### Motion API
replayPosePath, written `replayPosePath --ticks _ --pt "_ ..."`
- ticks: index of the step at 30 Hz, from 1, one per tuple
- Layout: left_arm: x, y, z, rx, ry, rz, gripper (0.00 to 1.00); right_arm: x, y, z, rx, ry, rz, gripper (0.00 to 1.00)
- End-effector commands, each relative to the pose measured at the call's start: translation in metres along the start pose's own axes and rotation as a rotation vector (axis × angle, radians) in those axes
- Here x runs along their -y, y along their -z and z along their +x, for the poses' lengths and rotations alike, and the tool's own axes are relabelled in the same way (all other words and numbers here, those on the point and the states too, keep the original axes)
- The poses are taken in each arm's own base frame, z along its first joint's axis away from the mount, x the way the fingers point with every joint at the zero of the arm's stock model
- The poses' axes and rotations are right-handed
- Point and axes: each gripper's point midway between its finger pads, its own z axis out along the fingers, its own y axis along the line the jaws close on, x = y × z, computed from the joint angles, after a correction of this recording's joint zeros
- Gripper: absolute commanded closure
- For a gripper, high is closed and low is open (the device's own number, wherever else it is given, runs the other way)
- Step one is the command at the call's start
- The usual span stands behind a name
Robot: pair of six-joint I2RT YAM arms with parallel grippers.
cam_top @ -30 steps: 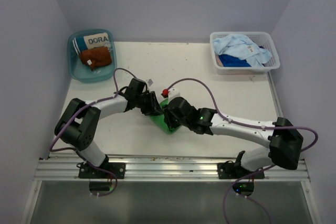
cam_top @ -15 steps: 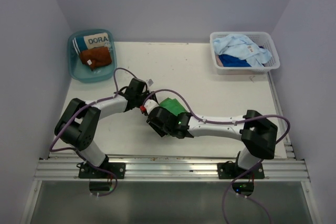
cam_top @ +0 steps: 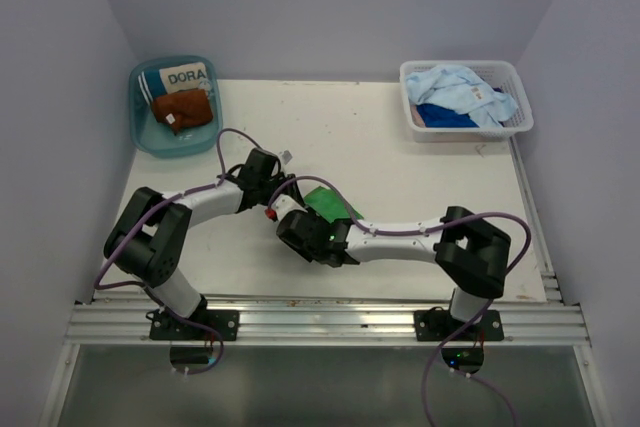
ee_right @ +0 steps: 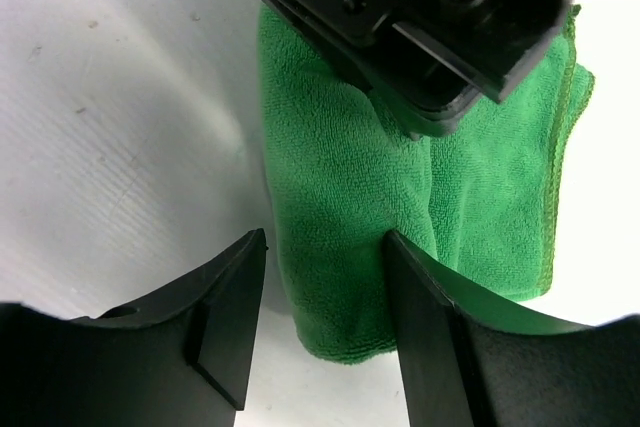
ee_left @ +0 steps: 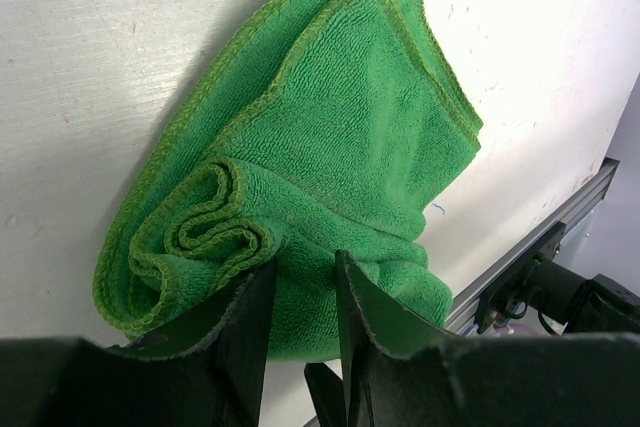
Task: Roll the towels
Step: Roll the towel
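Note:
A bright green towel (cam_top: 332, 203) lies mid-table, partly rolled. In the left wrist view the green towel (ee_left: 340, 137) shows a coiled end at lower left and a flat tail running up and right. My left gripper (ee_left: 305, 265) is shut on the thick rolled part; from above, the left gripper (cam_top: 283, 193) sits at the towel's left edge. My right gripper (ee_right: 325, 239) stands open, its fingers either side of the roll's end (ee_right: 345, 247) with a gap on the left side. Overhead, the right gripper (cam_top: 296, 219) is close beside the left one.
A teal basin (cam_top: 140, 132) at the back left holds the "DORA" item (cam_top: 186, 77) and a rust-brown towel (cam_top: 182, 109). A white basket (cam_top: 516, 97) at the back right holds light blue (cam_top: 460, 85) and dark blue (cam_top: 445, 117) towels. An aluminium rail (cam_top: 330, 319) runs along the near edge.
My right arm has come down at the green towel and its jaws have spread apart. More of the towel's flat tail now shows. The left arm has held still.

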Motion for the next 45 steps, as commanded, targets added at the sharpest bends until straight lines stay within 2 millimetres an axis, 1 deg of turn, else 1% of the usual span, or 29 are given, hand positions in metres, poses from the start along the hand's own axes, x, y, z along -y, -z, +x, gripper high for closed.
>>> replayPosePath --ticks 1,6,9,10,12,13,15,16,17,18,20,23,24,25,27,29,30,31,32,33,35,37,38,39,40,41,42,43,45 --pt "-0.019 -0.001 0.010 -0.035 -0.009 -0.083 0.65 0.009 -0.012 0.010 -0.009 0.000 0.076 0.45" --pt "-0.018 0.001 0.010 -0.034 -0.011 -0.082 0.65 0.011 -0.027 0.028 -0.029 -0.022 0.117 0.46" --pt "-0.015 0.004 0.007 -0.027 -0.013 -0.079 0.64 0.008 -0.034 0.037 -0.038 -0.045 0.121 0.53" --pt "-0.013 0.006 0.006 -0.024 -0.016 -0.076 0.62 0.006 -0.036 0.038 -0.034 -0.057 0.115 0.62" --pt "-0.009 0.008 0.002 -0.014 -0.023 -0.069 0.59 0.006 -0.038 0.044 -0.045 -0.082 0.111 0.72" --pt "-0.006 0.011 0.001 -0.012 -0.026 -0.058 0.53 0.005 -0.038 0.044 -0.040 -0.089 0.106 0.83" --pt "-0.002 0.016 -0.005 0.002 -0.026 -0.045 0.45 0.006 -0.037 0.045 -0.038 -0.115 0.094 0.91" --pt "0.001 0.020 -0.007 0.005 -0.027 -0.032 0.41 0.006 -0.036 0.043 -0.031 -0.126 0.088 0.98" --pt "0.003 0.024 -0.011 0.013 -0.026 -0.023 0.39 0.004 -0.035 0.044 -0.032 -0.132 0.074 1.00" --pt "0.001 0.027 -0.014 0.017 -0.015 -0.016 0.36 0.006 -0.033 0.041 -0.025 -0.146 0.067 1.00" --pt "0.003 0.036 -0.023 0.039 -0.007 -0.004 0.35 0.000 -0.029 0.038 -0.011 -0.172 0.018 1.00" --pt "0.001 0.051 -0.035 0.082 0.012 0.008 0.33 -0.003 -0.020 0.026 0.034 -0.224 -0.051 1.00" --pt "-0.002 0.056 -0.040 0.099 0.027 0.009 0.26 -0.006 -0.018 0.026 0.034 -0.235 -0.086 1.00" --pt "-0.002 0.061 -0.042 0.112 0.029 0.012 0.21 -0.007 -0.013 0.018 0.059 -0.257 -0.111 1.00" --pt "-0.007 0.067 -0.045 0.124 0.042 0.013 0.11 -0.010 -0.011 0.012 0.069 -0.307 -0.172 1.00" --pt "-0.010 0.072 -0.044 0.130 0.050 0.009 0.08 -0.011 -0.008 0.007 0.075 -0.362 -0.211 1.00" --pt "-0.013 0.075 -0.044 0.136 0.057 0.005 0.06 -0.006 -0.010 0.007 0.071 -0.395 -0.219 1.00" --pt "-0.012 0.078 -0.044 0.143 0.055 0.010 0.04 -0.011 -0.007 0.008 0.057 -0.417 -0.276 1.00" --pt "-0.014 0.079 -0.042 0.143 0.057 0.009 0.03 -0.010 -0.005 0.000 0.082 -0.472 -0.303 1.00" --pt "-0.013 0.080 -0.041 0.141 0.059 0.014 0.02 -0.005 -0.007 0.000 0.086 -0.513 -0.319 1.00" --pt "-0.013 0.080 -0.035 0.138 0.063 0.024 0.02 -0.009 -0.004 -0.002 0.076 -0.574 -0.395 1.00" --pt "-0.012 0.079 -0.032 0.140 0.068 0.046 0.01 -0.004 -0.005 -0.004 0.079 -0.629 -0.433 1.00" --pt "-0.015 0.076 -0.027 0.130 0.078 0.047 0.01 -0.010 -0.002 -0.004 0.066 -0.660 -0.484 1.00" --pt "-0.015 0.074 -0.024 0.125 0.092 0.058 0.01 -0.005 -0.002 -0.006 0.081 -0.690 -0.498 1.00" --pt "-0.011 0.073 -0.025 0.131 0.086 0.080 0.01 -0.005 -0.001 -0.006 0.079 -0.709 -0.521 1.00" --pt "-0.013 0.071 -0.021 0.121 0.092 0.082 0.01 -0.004 0.000 -0.007 0.072 -0.751 -0.541 1.00" --pt "-0.010 0.069 -0.019 0.116 0.094 0.088 0.01 -0.005 0.002 -0.003 0.058 -0.777 -0.580 1.00" --pt "-0.009 0.067 -0.019 0.119 0.089 0.090 0.01 -0.003 0.003 -0.009 0.082 -0.802 -0.605 1.00" --pt "-0.005 0.063 -0.016 0.112 0.087 0.097 0.01 -0.001 0.006 -0.011 0.090 -0.872 -0.665 1.00"
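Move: The green towel, partly rolled, lies right by both hands: its middle is about 3 cm ahead of the right hand, 2 cm to its right and 3 cm below. Its loose end reaches roughly 6 cm ahead and 6 cm right of that hand. From the left hand, whose fingers are still at the roll, the towel's middle is some 2 cm back, 4 cm right and 2 cm lower. Right hand dips forward, pinches the roll, then rises twisting some 50 degrees; left opens, withdraws about 6 cm left. ##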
